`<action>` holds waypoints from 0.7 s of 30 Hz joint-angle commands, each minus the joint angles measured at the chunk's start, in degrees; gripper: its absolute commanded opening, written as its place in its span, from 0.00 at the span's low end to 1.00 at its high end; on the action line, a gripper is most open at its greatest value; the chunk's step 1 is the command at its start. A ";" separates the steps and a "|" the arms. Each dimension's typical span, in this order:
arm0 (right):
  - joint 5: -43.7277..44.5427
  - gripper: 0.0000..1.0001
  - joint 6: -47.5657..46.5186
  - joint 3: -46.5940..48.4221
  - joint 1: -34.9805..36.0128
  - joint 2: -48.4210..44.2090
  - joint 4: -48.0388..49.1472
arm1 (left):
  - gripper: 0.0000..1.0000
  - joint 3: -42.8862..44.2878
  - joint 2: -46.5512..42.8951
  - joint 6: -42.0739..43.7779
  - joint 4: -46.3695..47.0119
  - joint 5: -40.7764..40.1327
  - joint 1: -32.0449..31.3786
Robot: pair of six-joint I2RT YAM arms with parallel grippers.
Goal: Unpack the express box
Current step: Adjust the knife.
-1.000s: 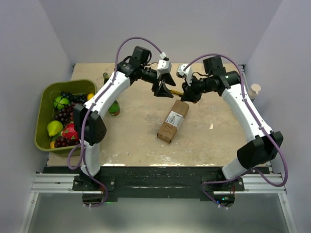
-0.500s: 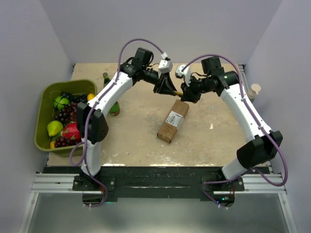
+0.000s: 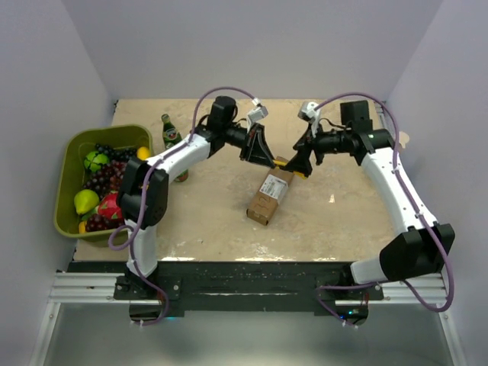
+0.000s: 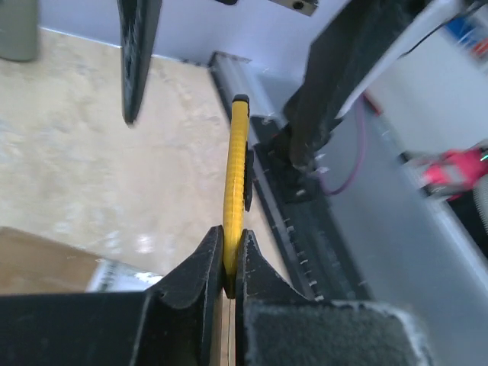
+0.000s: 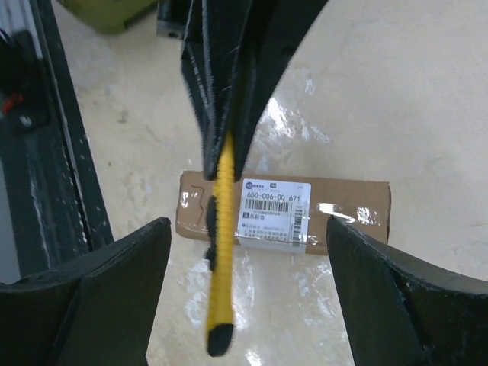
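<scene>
The express box (image 3: pixel 272 192), a brown carton with a white label (image 5: pixel 276 210), lies flat on the table between the arms; it also shows as express box (image 5: pixel 343 206). Above its far end, my left gripper (image 3: pixel 263 149) is shut on one end of a slim yellow utility knife (image 4: pixel 235 175). The jaws of the left gripper (image 4: pixel 231 233) pinch the knife edge-on. My right gripper (image 3: pixel 302 162) stands open just right of the knife. In the right wrist view the knife (image 5: pixel 219 259) hangs free between the wide-apart fingers (image 5: pixel 91 297) of the right gripper (image 5: pixel 248 225).
A green bin (image 3: pixel 72 145) of fruit sits at the table's left edge. A green bottle (image 3: pixel 169 131) stands behind it. A paper cup (image 3: pixel 402 139) is at the far right edge.
My left gripper closed on the yellow knife. My right gripper, shut on the knife before, opened and let it go. The box has not moved.
</scene>
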 commanded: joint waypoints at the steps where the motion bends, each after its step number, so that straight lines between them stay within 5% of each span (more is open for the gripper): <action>1: -17.59 0.81 8.79 -3.15 -2.89 -0.81 10.69 | 0.00 -4.72 -4.06 -29.10 33.02 4.88 0.41; 21: -10.68 0.64 10.82 -6.41 -1.14 -1.86 12.81 | 0.00 -2.00 -3.01 -29.44 31.70 4.27 0.05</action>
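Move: Pinched by its blade end in the left fingers, the knife has its middle about 5 cm to the right of that hand, 2 cm back and near its height. From the right hand, whose open fingers already straddle it, the knife's middle is roughly 2 cm back, 1 cm to the right and 2 cm lower. The box lies on the table some 21 cm below the left hand, about 3 cm ahead and straight in line. Keeping its pinch on the knife's blade end, the left hand dips slightly, then lifts about 3 cm and stops. The right hand works in about 1 cm to its left and slightly back around the yellow handle, swings its fingertips up some 10 degrees, and narrows its wide-open fingers part way, without closing on the knife. ##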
